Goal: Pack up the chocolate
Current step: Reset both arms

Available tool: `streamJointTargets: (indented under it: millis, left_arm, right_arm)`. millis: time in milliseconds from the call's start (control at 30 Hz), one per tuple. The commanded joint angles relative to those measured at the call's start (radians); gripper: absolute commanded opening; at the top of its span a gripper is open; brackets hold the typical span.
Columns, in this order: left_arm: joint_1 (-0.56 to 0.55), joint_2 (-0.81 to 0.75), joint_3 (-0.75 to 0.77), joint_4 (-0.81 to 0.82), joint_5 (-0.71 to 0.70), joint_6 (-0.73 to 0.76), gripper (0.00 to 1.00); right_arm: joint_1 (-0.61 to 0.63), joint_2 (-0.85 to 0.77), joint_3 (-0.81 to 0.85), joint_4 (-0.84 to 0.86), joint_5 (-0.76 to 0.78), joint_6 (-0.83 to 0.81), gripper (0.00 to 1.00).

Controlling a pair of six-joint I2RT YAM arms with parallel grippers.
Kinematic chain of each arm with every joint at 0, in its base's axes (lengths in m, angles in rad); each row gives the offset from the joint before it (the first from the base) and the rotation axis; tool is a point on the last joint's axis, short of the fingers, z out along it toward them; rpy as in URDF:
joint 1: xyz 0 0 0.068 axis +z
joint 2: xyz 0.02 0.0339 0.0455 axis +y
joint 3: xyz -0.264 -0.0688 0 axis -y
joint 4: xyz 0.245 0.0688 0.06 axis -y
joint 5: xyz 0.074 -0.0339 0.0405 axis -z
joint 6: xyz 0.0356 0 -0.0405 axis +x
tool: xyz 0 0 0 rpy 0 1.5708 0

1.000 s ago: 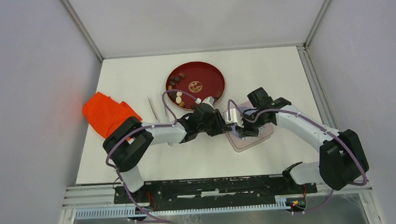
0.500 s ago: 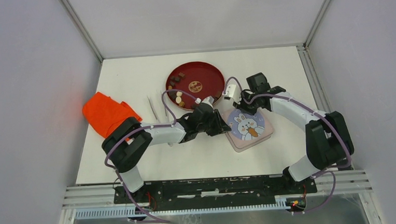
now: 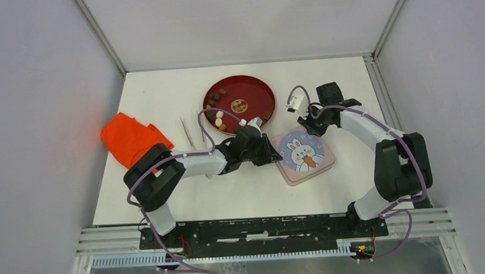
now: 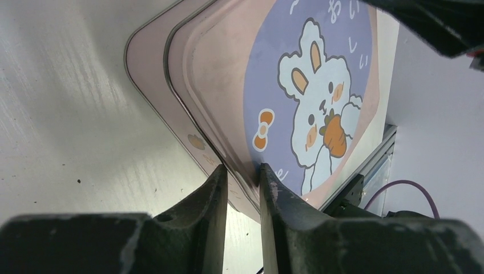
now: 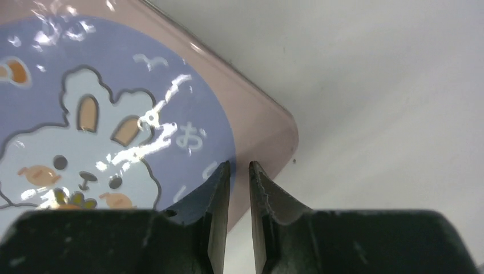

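Note:
The chocolate (image 3: 218, 118) lies as several small brown and cream pieces on the left side of the red plate (image 3: 253, 93). Just below the plate sits a pink tin (image 3: 304, 153) with a rabbit lid (image 4: 319, 103), and the lid rests askew on the base. My left gripper (image 3: 274, 154) (image 4: 244, 168) is at the tin's left edge, jaws pinched on the lid's rim. My right gripper (image 3: 312, 126) (image 5: 240, 164) hovers over the tin's far right corner (image 5: 274, 137). Only a narrow slit separates its jaws, and nothing is between them.
Metal tweezers (image 3: 187, 131) lie left of the plate. An orange cloth (image 3: 132, 140) is bunched at the table's left edge. Grey walls close in the table on three sides.
The right arm has drawn back from over the tin toward the far right, uncovering the rabbit lid. The left gripper's jaws have narrowed onto the lid's rim.

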Motion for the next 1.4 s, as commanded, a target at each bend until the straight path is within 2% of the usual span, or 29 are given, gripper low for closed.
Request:
streamJointTargets:
  millis: [0,133,267,333,433,533,600,667,700,800,967,1133,1367]
  left_arm:
    - [0.01,0.019,-0.022,-0.247,-0.054,0.134,0.15]
    - [0.019,-0.029,0.031,-0.315,-0.073,0.18,0.21]
    - [0.027,-0.143,0.146,-0.437,-0.113,0.266,0.49]
    - [0.028,-0.209,0.211,-0.487,-0.138,0.315,0.57]
    - [0.027,-0.325,0.264,-0.52,-0.125,0.394,0.58]
    - [0.027,-0.504,0.24,-0.474,-0.074,0.504,0.6]
    - [0.027,-0.651,0.217,-0.453,-0.087,0.553,0.76]
    - [0.029,-0.774,0.227,-0.46,-0.112,0.586,0.97]
    - [0.029,-0.836,0.243,-0.47,-0.125,0.604,0.99]
    - [0.03,-0.888,0.348,-0.55,-0.157,0.622,1.0]
    - [0.029,-0.859,0.518,-0.698,-0.136,0.624,1.0]
    - [0.029,-0.873,0.545,-0.716,-0.121,0.6,1.0]
    - [0.029,-0.899,0.542,-0.707,-0.121,0.548,1.0]
  right_arm:
    - [0.002,0.085,-0.072,-0.016,-0.003,-0.002,0.26]
    - [-0.031,-0.003,-0.01,-0.051,-0.053,0.001,0.28]
    - [-0.074,-0.117,0.223,-0.171,-0.125,-0.016,0.33]
    - [-0.083,-0.161,0.322,-0.217,-0.166,-0.023,0.39]
    - [-0.092,-0.23,0.401,-0.24,-0.211,-0.017,0.54]
    - [-0.099,-0.321,0.42,-0.208,-0.238,0.049,0.8]
    - [-0.101,-0.382,0.42,-0.15,-0.217,0.15,0.97]
    - [-0.102,-0.453,0.401,-0.052,-0.141,0.289,0.98]
    - [-0.102,-0.497,0.388,0.006,-0.109,0.35,0.98]
    - [-0.103,-0.611,0.348,0.137,-0.028,0.453,0.98]
    - [-0.125,-0.623,0.479,0.074,0.016,0.527,0.98]
    - [-0.128,-0.618,0.545,0.025,-0.006,0.577,0.98]
    - [-0.128,-0.607,0.541,0.035,-0.078,0.646,0.98]
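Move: The closed chocolate tin lies between the hands: its middle is about 8 cm to the right of the left hand, 2 cm farther out and 2 cm lower, with that hand's fingertips at the tin's left edge. From the right hand, at the far right edge of the lid, the middle is some 7 cm back, 6 cm left and 4 cm down. The red tray is centred about 23 cm ahead of the left hand and 11 cm left, the tongs roughly 6 cm ahead and 25 cm left, both some 5 cm below. After barely shifting at tin height, both arms leave the tin together, the left fingers coming free of its left edge and climbing about 40 cm while swinging left and a little back, the right hand rising much the same from the lid's far right edge and ending slightly back. On the way both wrists tip their fingers up by some 50 degrees, the right one also rolling left side up, and both grippers spread from mostly closed to wide open before the arms settle. ##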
